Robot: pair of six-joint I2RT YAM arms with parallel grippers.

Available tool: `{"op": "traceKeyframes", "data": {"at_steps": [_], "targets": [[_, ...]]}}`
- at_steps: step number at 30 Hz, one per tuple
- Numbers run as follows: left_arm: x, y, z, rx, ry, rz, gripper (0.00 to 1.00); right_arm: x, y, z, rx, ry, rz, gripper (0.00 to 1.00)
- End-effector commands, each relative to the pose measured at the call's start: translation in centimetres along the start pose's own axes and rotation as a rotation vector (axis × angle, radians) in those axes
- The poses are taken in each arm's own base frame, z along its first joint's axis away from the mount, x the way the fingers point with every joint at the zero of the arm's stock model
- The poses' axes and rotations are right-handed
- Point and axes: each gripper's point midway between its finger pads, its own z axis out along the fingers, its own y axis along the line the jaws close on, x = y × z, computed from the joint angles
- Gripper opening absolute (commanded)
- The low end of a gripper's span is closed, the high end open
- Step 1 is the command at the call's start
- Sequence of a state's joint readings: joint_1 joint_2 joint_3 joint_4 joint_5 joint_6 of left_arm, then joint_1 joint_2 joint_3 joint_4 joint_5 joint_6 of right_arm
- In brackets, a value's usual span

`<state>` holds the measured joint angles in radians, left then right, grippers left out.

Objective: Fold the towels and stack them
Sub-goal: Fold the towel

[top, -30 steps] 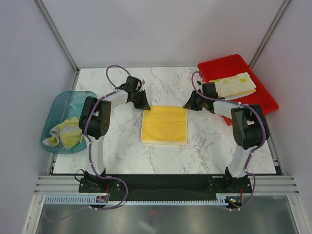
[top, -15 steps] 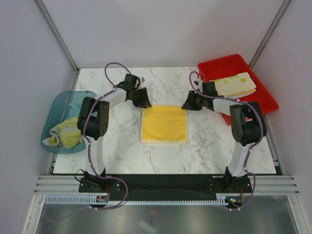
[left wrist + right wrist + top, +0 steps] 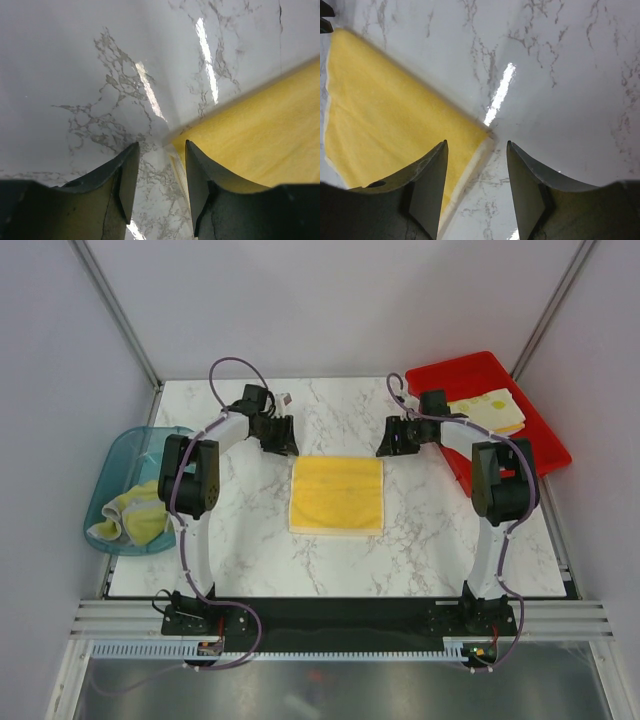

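A folded yellow towel (image 3: 337, 495) lies flat at the middle of the marble table. My left gripper (image 3: 281, 444) hovers just past its far left corner (image 3: 176, 145), open, with that corner showing between the fingers. My right gripper (image 3: 387, 447) hovers by the far right corner (image 3: 482, 134), open and empty too. A folded white towel with yellow-green print (image 3: 487, 412) rests in the red tray (image 3: 520, 445). A crumpled yellow and pale towel (image 3: 133, 517) sits in the teal tub (image 3: 130, 450).
The red tray stands at the back right corner and the teal tub hangs off the table's left edge. Bare marble (image 3: 330, 560) lies in front of the yellow towel. Grey walls close in the back and both sides.
Both grippers opened, let go of the yellow towel's far corners and drew back and outward. The towel stays folded on the table.
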<state>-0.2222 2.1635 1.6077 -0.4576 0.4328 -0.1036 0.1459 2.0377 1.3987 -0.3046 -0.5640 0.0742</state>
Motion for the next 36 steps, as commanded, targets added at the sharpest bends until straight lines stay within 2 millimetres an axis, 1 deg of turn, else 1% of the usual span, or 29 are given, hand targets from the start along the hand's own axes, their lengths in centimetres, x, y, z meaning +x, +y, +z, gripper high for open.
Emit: {"op": "traceKeyframes", "data": {"at_steps": [1, 2, 3, 4, 5, 7, 8, 11, 14, 18, 19, 21, 23, 24, 25, 27, 28, 29, 30, 31, 32, 33, 34, 36], "targets": [[0.8, -0.8, 0.6, 0.077, 0.049, 0.112, 0.50, 0.4, -1.1, 0.0, -0.051, 0.048, -0.037, 0.58], [0.7, -0.9, 0.7, 0.087, 0.046, 0.118, 0.50, 0.9, -1.4, 0.3, -0.061, 0.068, -0.031, 0.58], [0.8, -0.9, 0.9, 0.096, 0.050, 0.119, 0.50, 0.8, -1.5, 0.3, -0.073, 0.067, -0.028, 0.58], [1.1, -1.1, 1.2, 0.117, 0.063, 0.125, 0.50, 1.0, -1.0, 0.5, -0.107, 0.075, -0.029, 0.57], [0.7, -1.0, 1.2, 0.117, 0.062, 0.130, 0.46, 1.6, -1.0, 0.8, -0.128, 0.089, -0.022, 0.56], [0.8, -0.9, 1.3, 0.115, 0.071, 0.136, 0.45, 1.6, -0.5, 1.0, -0.167, 0.091, -0.032, 0.53], [0.6, -1.0, 1.2, 0.120, 0.065, 0.140, 0.42, 1.8, -0.7, 1.1, -0.170, 0.096, -0.032, 0.52], [0.9, -1.1, 1.2, 0.133, 0.074, 0.148, 0.40, 2.4, -0.8, 1.5, -0.183, 0.116, -0.032, 0.50], [1.4, -1.2, 1.2, 0.146, 0.091, 0.162, 0.39, 2.8, -0.2, 1.6, -0.239, 0.130, -0.029, 0.48], [1.4, -1.3, 1.1, 0.153, 0.098, 0.180, 0.39, 3.0, -0.4, 1.8, -0.233, 0.142, -0.032, 0.46], [1.5, -1.5, 1.1, 0.165, 0.100, 0.184, 0.38, 3.0, -0.3, 1.8, -0.235, 0.144, -0.029, 0.42], [1.4, -1.5, 1.1, 0.173, 0.101, 0.190, 0.37, 3.2, -0.4, 1.9, -0.235, 0.150, -0.026, 0.40], [1.3, -1.5, 1.1, 0.173, 0.103, 0.191, 0.33, 3.3, -0.6, 2.0, -0.230, 0.153, -0.027, 0.35], [1.6, -1.4, 1.0, 0.172, 0.116, 0.190, 0.31, 3.3, -0.7, 2.0, -0.224, 0.152, -0.029, 0.33], [1.6, -1.3, 1.1, 0.166, 0.119, 0.193, 0.30, 3.2, -0.8, 2.0, -0.217, 0.151, -0.029, 0.27], [1.7, -1.2, 1.1, 0.165, 0.123, 0.194, 0.19, 2.9, -0.8, 2.1, -0.218, 0.148, -0.027, 0.22], [1.7, -1.2, 1.2, 0.167, 0.124, 0.193, 0.13, 2.9, -0.9, 2.2, -0.215, 0.147, -0.028, 0.17], [1.3, -1.4, 1.1, 0.171, 0.116, 0.199, 0.03, 2.8, -1.0, 2.2, -0.212, 0.145, -0.030, 0.12], [1.1, -1.4, 1.1, 0.169, 0.113, 0.196, 0.02, 2.8, -1.1, 2.2, -0.205, 0.144, -0.033, 0.08], [0.6, -1.4, 1.0, 0.164, 0.102, 0.202, 0.02, 2.7, -1.3, 2.1, -0.190, 0.141, -0.038, 0.00], [0.3, -1.6, 0.8, 0.166, 0.096, 0.205, 0.02, 2.1, -1.1, 1.9, -0.187, 0.124, -0.055, 0.00], [-0.1, -1.6, 0.6, 0.161, 0.086, 0.205, 0.02, 2.1, -1.1, 1.8, -0.183, 0.118, -0.057, 0.00], [-0.9, -1.6, 0.3, 0.146, 0.068, 0.210, 0.02, 1.0, -0.9, 1.4, -0.179, 0.079, -0.081, 0.00], [-1.7, -1.7, -0.2, 0.131, 0.049, 0.214, 0.02, 0.5, -0.5, 1.2, -0.182, 0.053, -0.088, 0.00]]}}
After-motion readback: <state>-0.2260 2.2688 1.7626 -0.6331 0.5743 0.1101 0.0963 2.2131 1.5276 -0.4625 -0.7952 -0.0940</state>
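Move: The yellow towel's far left corner lies just under the left hand, about 1 cm back, 1 cm right and 1 cm down. Its far right corner is roughly 1 cm back of the right hand, straight below by some 3 cm. From the left hand, the towel's middle is about 10 cm back and 11 cm right; the red bin lies some 25 cm right and 7 cm ahead of the right hand. Both hands pinch the towel's far corners, the right sinking some 3 cm, the left easing 2 cm back-right. ##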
